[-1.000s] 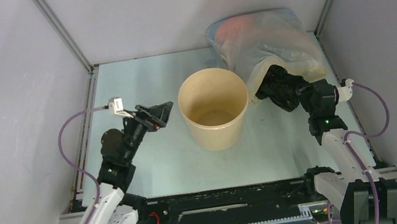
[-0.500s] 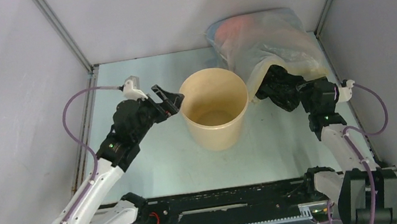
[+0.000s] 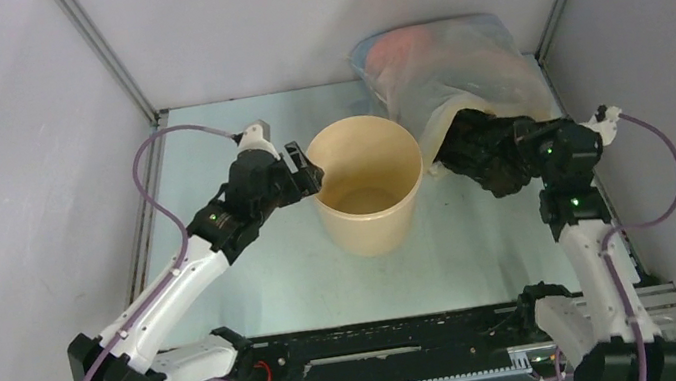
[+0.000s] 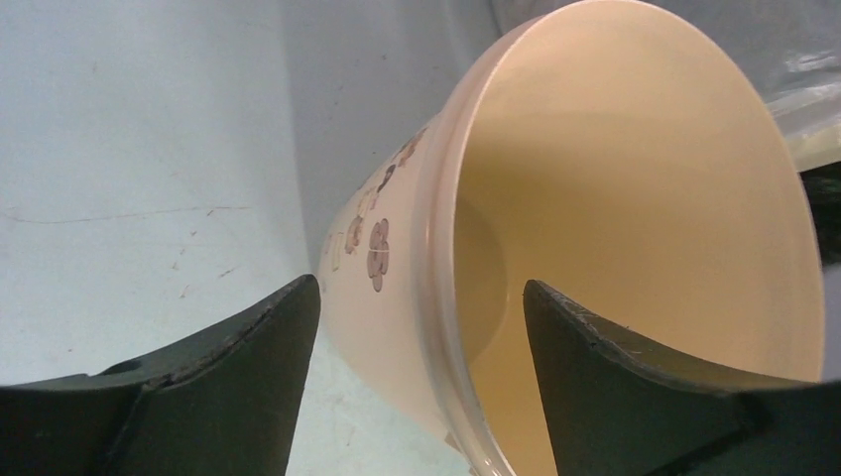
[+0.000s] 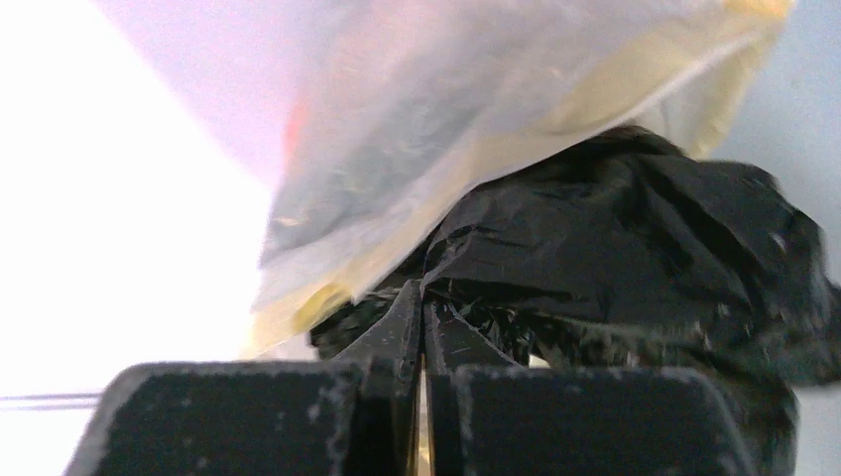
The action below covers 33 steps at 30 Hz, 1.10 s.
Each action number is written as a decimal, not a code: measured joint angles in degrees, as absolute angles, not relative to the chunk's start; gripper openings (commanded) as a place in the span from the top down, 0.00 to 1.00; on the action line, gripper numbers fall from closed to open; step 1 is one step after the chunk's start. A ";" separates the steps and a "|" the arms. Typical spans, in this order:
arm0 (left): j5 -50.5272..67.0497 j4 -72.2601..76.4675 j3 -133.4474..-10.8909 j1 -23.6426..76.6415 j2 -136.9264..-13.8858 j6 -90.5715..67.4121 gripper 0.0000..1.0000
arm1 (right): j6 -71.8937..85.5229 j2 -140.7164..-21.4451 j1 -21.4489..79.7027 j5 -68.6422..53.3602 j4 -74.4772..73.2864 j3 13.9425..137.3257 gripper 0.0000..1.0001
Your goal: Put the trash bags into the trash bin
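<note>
The tan trash bin [image 3: 370, 231] stands upright mid-table, nothing showing inside it. My left gripper [image 3: 309, 177] is open at its left rim. In the left wrist view the bin's rim [image 4: 436, 297] passes between the spread fingers of the left gripper [image 4: 421, 297], one finger outside the wall and one over the inside. The black crinkled trash bag [image 3: 480, 151] lies right of the bin, partly under a translucent bag. My right gripper [image 3: 515, 152] is shut, its tips pinching a fold of the trash bag [image 5: 615, 238] at the right gripper [image 5: 423, 302].
A large translucent whitish-yellow bag [image 3: 446, 63] with pinkish contents leans in the back right corner, draped over the black bag and also filling the upper right wrist view as the translucent bag [image 5: 446, 129]. Grey walls enclose the table on three sides.
My left arm reached right until its open jaws straddled the bin's rim. My right gripper closed on the black bag, and its wrist lifted and shifted slightly right.
</note>
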State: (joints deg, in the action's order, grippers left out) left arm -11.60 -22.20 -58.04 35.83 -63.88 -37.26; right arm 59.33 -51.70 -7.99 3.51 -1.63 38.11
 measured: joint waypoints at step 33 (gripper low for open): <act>-23.44 -33.89 -76.77 26.55 -76.55 -27.90 1.00 | 36.58 -40.60 27.14 -17.69 -20.84 65.67 1.00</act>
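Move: The trash bin's left rim already lies between the left hand's open fingers; the bin's middle is about 8 cm to that hand's right, level fore and aft, roughly 12 cm below. The right hand already pinches the black bag, whose bulk lies some 7 cm left and 8 cm below. From the right hand, the bin stands about 30 cm left and 4 cm back, 12 cm below; the clear bag lies roughly 12 cm forward and 12 cm left, 8 cm below. Sink the left gripper about 2 cm over the trash bin's rim, shut its fingers on the wall, then draw the bin left and forward. Meanwhile keep the right fingers shut on the black bag and lift it some 19 cm, drawing back about 16 cm, then swing left about 20 cm, turning the hand counter-clockwise nearly 60 degrees and tipping its fingers upward. ##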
